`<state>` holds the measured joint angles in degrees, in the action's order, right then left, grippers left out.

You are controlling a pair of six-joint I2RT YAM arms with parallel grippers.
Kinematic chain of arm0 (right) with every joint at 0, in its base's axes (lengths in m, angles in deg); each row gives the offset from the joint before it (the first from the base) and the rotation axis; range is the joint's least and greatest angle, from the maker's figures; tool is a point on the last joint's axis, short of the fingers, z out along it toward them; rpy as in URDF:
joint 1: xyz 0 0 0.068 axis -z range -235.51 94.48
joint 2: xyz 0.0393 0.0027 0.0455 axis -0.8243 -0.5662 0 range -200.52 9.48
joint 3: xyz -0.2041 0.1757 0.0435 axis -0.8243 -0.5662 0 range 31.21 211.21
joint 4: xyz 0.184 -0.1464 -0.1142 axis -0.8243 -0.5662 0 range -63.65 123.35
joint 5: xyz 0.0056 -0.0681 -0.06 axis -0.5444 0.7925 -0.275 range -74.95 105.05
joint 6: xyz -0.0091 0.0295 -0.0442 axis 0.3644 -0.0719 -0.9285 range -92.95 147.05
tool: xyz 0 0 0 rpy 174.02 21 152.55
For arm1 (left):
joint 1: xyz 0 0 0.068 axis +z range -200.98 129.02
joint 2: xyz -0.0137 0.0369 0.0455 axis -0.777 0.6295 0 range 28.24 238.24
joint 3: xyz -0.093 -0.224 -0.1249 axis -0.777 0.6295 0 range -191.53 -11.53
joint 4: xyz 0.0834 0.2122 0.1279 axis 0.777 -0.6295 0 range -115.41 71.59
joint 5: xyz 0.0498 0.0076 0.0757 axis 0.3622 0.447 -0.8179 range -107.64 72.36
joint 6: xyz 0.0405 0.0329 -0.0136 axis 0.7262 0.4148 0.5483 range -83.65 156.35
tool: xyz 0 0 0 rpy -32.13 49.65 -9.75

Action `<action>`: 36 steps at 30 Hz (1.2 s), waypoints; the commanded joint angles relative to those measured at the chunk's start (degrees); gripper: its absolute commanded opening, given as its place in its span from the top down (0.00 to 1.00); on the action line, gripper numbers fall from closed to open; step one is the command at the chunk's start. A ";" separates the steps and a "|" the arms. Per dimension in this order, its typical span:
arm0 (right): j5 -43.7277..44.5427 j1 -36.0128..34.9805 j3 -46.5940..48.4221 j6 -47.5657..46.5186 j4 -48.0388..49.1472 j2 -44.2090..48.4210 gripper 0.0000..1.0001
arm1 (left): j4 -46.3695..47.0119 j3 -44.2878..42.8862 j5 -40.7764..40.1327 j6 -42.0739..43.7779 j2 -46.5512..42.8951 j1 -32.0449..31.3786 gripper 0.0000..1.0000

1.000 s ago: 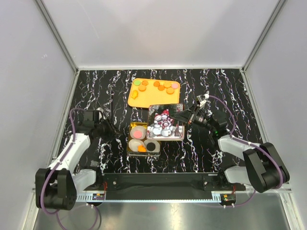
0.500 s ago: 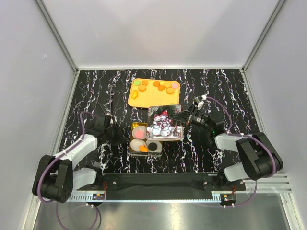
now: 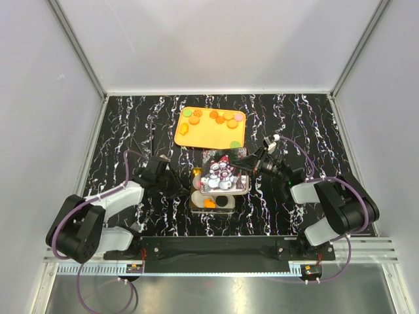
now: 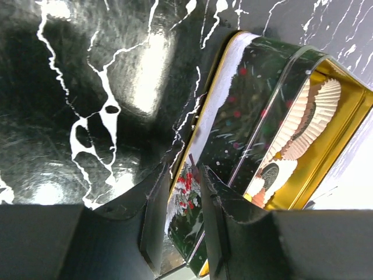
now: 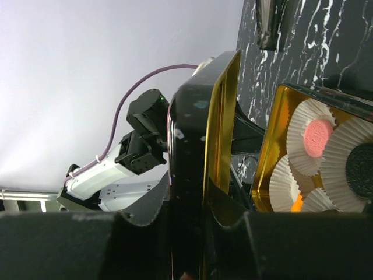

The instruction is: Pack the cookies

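Observation:
Several cookies [image 3: 222, 119] lie on the orange tray [image 3: 209, 136] at the back. More sit in white paper cups inside the gold tin [image 3: 213, 204]: a pink cookie [image 5: 317, 135] and a black one [image 5: 356, 169]. My right gripper [image 3: 247, 163] is shut on the edge of the snowman lid [image 3: 224, 173], which hangs tilted over most of the tin. In the right wrist view the lid [image 5: 204, 105] stands edge-on between the jaws of that gripper [image 5: 189, 195]. My left gripper [image 4: 185, 175] is nearly shut and empty, with both fingers outside the tin, pushing against its left wall [image 4: 245, 99].
The black marbled table [image 3: 131, 131] is fenced by white walls on three sides. The orange tray lies just behind the tin. My left arm [image 5: 116, 163] shows beyond the lid in the right wrist view. Both arm bases sit at the near edge.
The left gripper has swung right with the tin, which slid right and a little nearer. The lid, in the right gripper all along, now hangs over most of the tin.

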<state>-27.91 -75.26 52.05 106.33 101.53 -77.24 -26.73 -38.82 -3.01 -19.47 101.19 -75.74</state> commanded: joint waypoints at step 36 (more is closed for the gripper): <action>9.91 -10.84 -0.80 -0.18 21.03 -14.18 1.00 | 5.50 -1.19 21.40 9.14 -9.93 12.62 0.24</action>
<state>-19.89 -85.34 50.69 107.71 107.63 -92.17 -25.76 -40.61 14.80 -10.44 90.76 -63.04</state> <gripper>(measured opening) 0.239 0.757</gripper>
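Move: Roughly 9 cm to the left of the right hand, 4 cm nearer the base and 15 cm below it, stands the open cookie tin. The lid in the right fingers has its middle about 5 cm left and 3 cm back of them, level with them. From the left hand, whose tips are at the tin's left wall, the tin's middle is some 8 cm right, 1 cm ahead, at its height. The orange tray sits 21 cm straight beyond the tin. Lowering the snowman lid over the tin, the right hand keeps its pinch and comes down about 7 cm while easing 4 cm left and a little back, tipping the lid's far side down some 10 degrees late on. The left hand comes free of the tin's left wall, first left and forward, then up about 8 cm with a slight drift back right, opening wide as its fingers swing up. ##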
